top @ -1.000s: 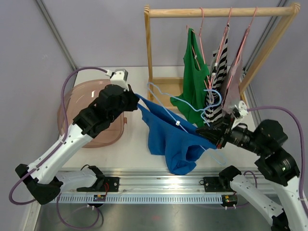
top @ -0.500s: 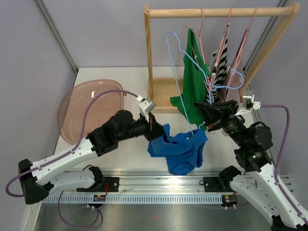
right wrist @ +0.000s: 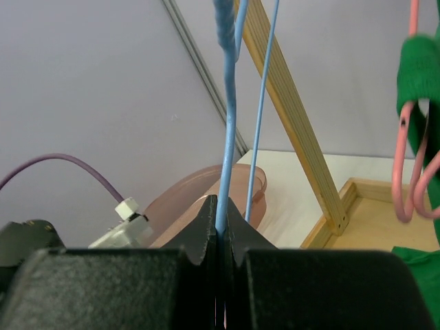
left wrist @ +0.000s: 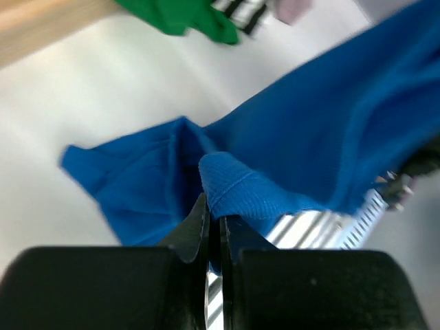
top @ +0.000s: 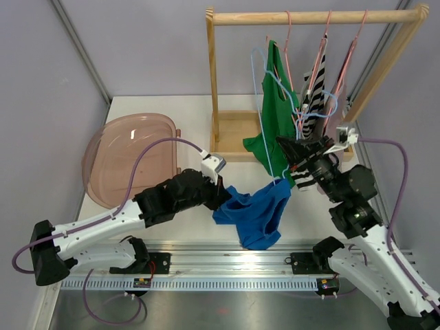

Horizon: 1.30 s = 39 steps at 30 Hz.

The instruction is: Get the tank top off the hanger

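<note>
The blue tank top lies bunched on the table's front, and one corner rises to the lower end of the light blue wire hanger. I cannot tell if that corner still hangs on it. My left gripper is shut on a fold of the tank top at its left edge, with the jaws pressed together on the cloth. My right gripper is shut on the hanger wire and holds it nearly upright beside the rack. The jaws pinch the wire.
A wooden rack stands at the back with a green top, a striped garment and a pale pink one on pink hangers. A pink translucent basin sits at the left. A metal rail runs along the near edge.
The right gripper has swung the hanger from slanting in the air over the table to nearly upright. The left gripper came down and right with the tank top, which went from stretched out to bunched.
</note>
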{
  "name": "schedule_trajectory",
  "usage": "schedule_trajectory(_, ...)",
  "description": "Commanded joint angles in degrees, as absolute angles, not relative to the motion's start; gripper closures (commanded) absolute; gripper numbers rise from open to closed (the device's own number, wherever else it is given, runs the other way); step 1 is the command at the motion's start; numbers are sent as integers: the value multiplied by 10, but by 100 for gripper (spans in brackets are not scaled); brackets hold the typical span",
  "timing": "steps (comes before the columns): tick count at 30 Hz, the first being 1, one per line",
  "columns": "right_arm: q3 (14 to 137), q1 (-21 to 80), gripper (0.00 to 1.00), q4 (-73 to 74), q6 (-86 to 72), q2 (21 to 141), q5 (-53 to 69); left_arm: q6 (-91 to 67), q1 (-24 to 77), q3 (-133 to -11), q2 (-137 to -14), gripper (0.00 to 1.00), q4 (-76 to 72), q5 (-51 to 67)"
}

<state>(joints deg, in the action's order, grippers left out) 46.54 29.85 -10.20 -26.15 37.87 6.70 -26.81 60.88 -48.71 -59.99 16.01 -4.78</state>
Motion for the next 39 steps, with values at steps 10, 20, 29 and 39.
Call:
schedule_trajectory(10, 324, 301, 100, -419, -275, 367, 100, -284, 612, -432, -533, 96, 92, 24)
schedule_trajectory(20, 678, 301, 100, 158, -196, 490, 39, -302, 612, -474, -554, 48, 248, -132)
schedule_trajectory(29, 940, 303, 100, 349, -151, 652, -51, -298, 613, -541, -485, 1, 398, -228)
schedule_trajectory(39, 1218, 320, 100, 453, -111, 865, -109, -282, 613, -549, -425, 1, 482, -293)
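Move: The blue tank top, its near end in the left fingers and partly on the table already, centres about 11 cm right of the left hand, 3 cm back and 13 cm below; it is some 8 cm left of the right hand, 10 back and 33 below. The right hand, holding the bare blue hanger, has the rack's bar about 30 cm straight ahead and 7 higher; the green top hangs 22 ahead and 18 below, the striped top 9 cm right of the green one. The tank top, still pinched in the left hand, is drawn back about 5 cm, brought forward again and lowered, then let go as those fingers open wide; the left hand backs off left some 10 cm, rising. The right hand keeps its pinch on the hanger, dips about 6 cm, climbs 11, then carries it forward roughly 11 cm towards the bar, tipping fingers down about 20 degrees. ##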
